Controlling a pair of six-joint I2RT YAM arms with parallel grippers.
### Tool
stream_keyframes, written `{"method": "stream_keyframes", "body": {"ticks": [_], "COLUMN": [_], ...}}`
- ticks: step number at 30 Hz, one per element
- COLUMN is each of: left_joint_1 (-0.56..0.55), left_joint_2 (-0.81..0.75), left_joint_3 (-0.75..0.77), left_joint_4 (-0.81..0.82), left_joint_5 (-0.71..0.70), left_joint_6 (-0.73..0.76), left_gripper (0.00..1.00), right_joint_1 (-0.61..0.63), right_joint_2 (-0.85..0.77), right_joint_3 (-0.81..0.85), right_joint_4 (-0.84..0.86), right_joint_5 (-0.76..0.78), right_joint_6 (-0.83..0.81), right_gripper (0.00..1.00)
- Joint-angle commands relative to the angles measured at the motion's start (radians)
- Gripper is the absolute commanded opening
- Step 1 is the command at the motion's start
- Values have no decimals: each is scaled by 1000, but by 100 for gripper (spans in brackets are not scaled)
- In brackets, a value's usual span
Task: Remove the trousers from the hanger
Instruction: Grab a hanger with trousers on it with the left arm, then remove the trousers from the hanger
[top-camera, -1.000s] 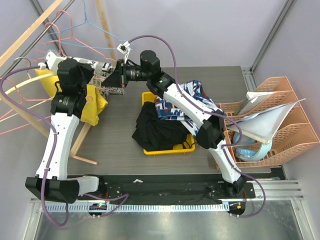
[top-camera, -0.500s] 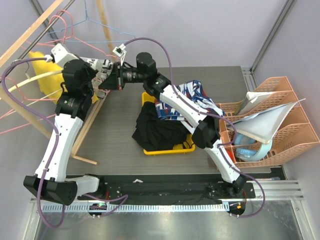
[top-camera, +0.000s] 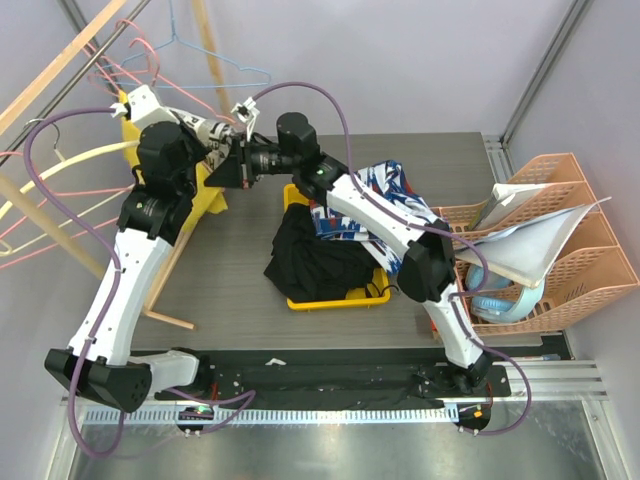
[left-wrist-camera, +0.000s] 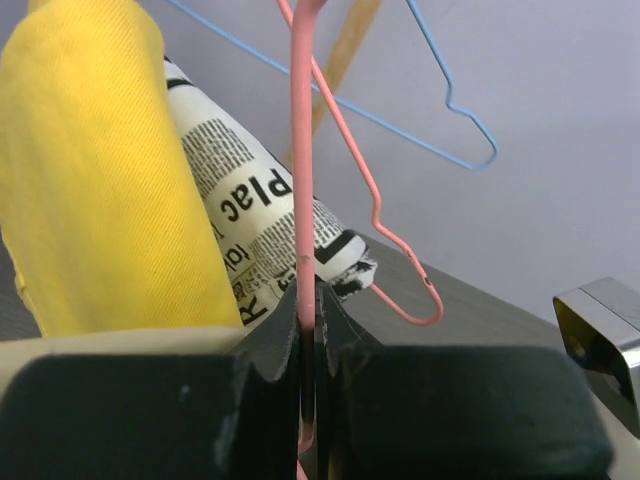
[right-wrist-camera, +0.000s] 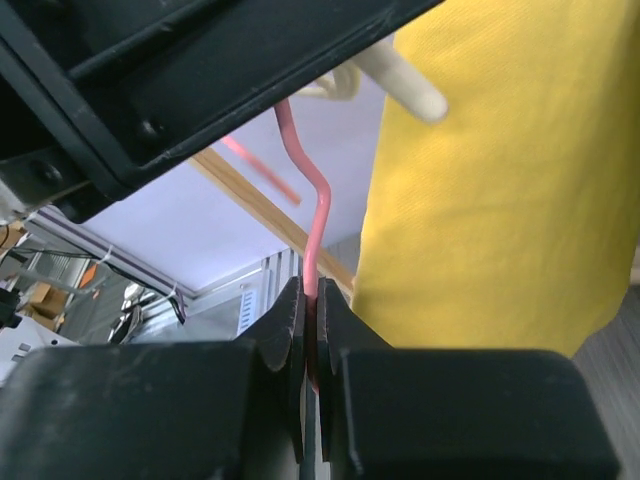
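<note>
The yellow trousers (top-camera: 208, 188) hang on a pink wire hanger (left-wrist-camera: 302, 150) at the table's back left. In the left wrist view the trousers (left-wrist-camera: 90, 170) drape beside a newspaper-print roll (left-wrist-camera: 255, 220). My left gripper (left-wrist-camera: 308, 300) is shut on the pink wire. My right gripper (right-wrist-camera: 310, 300) is also shut on the hanger (right-wrist-camera: 316, 225), with the yellow trousers (right-wrist-camera: 500, 170) just to its right. From above, the left gripper (top-camera: 222, 140) and the right gripper (top-camera: 236, 166) nearly meet, close together over the trousers.
A yellow bin (top-camera: 340, 298) holds dark and patterned clothes mid-table. An orange rack (top-camera: 560, 170) with papers stands at the right. A metal rail (top-camera: 60, 60) at the back left carries more pink hangers and a blue hanger (top-camera: 200, 45).
Both grippers kept their hold on the hanger. The left wrist turned, and the trousers shifted with the hanger toward the table.
</note>
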Motion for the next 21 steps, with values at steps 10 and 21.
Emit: {"method": "stream_keyframes", "body": {"ticks": [10, 21], "left_joint_1": [-89, -118], "left_joint_2": [-97, -193], "left_joint_3": [85, 46], "left_joint_4": [32, 24], "left_joint_5": [369, 559], "left_joint_6": [-295, -567], "left_gripper": [0, 0], "right_joint_1": [-10, 40], "right_joint_2": [-480, -801], "right_joint_3": [-413, -560], "right_joint_4": [-91, -450], "right_joint_5": [206, 188], "right_joint_6": [-123, -139], "right_gripper": [1, 1]}}
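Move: Both hands already hold the pink hanger with the yellow trousers. The yellow tray, the black trousers in it, lies about 25 cm to the left hand's right, 10 cm back and nearly 40 cm below; from the right hand about 24 cm right, 4 cm back and 33 cm down. The blue patterned trousers lie about 8 cm right of the tray's middle and 6 cm farther out. The printed trousers hang about 8 cm ahead of the left hand, 2 cm left and 15 cm lower. Both grippers keep their pinch on the pink hanger, the left one near its hook, and carry it together to the right, about 13 cm and gathering speed, away from the rack towards the space above the yellow tray. They draw back 7 to 9 cm as well and rise a few. The left wrist swings some 30 degrees clockwise, its left side dipping as much; the right turns only about 10 degrees clockwise. ##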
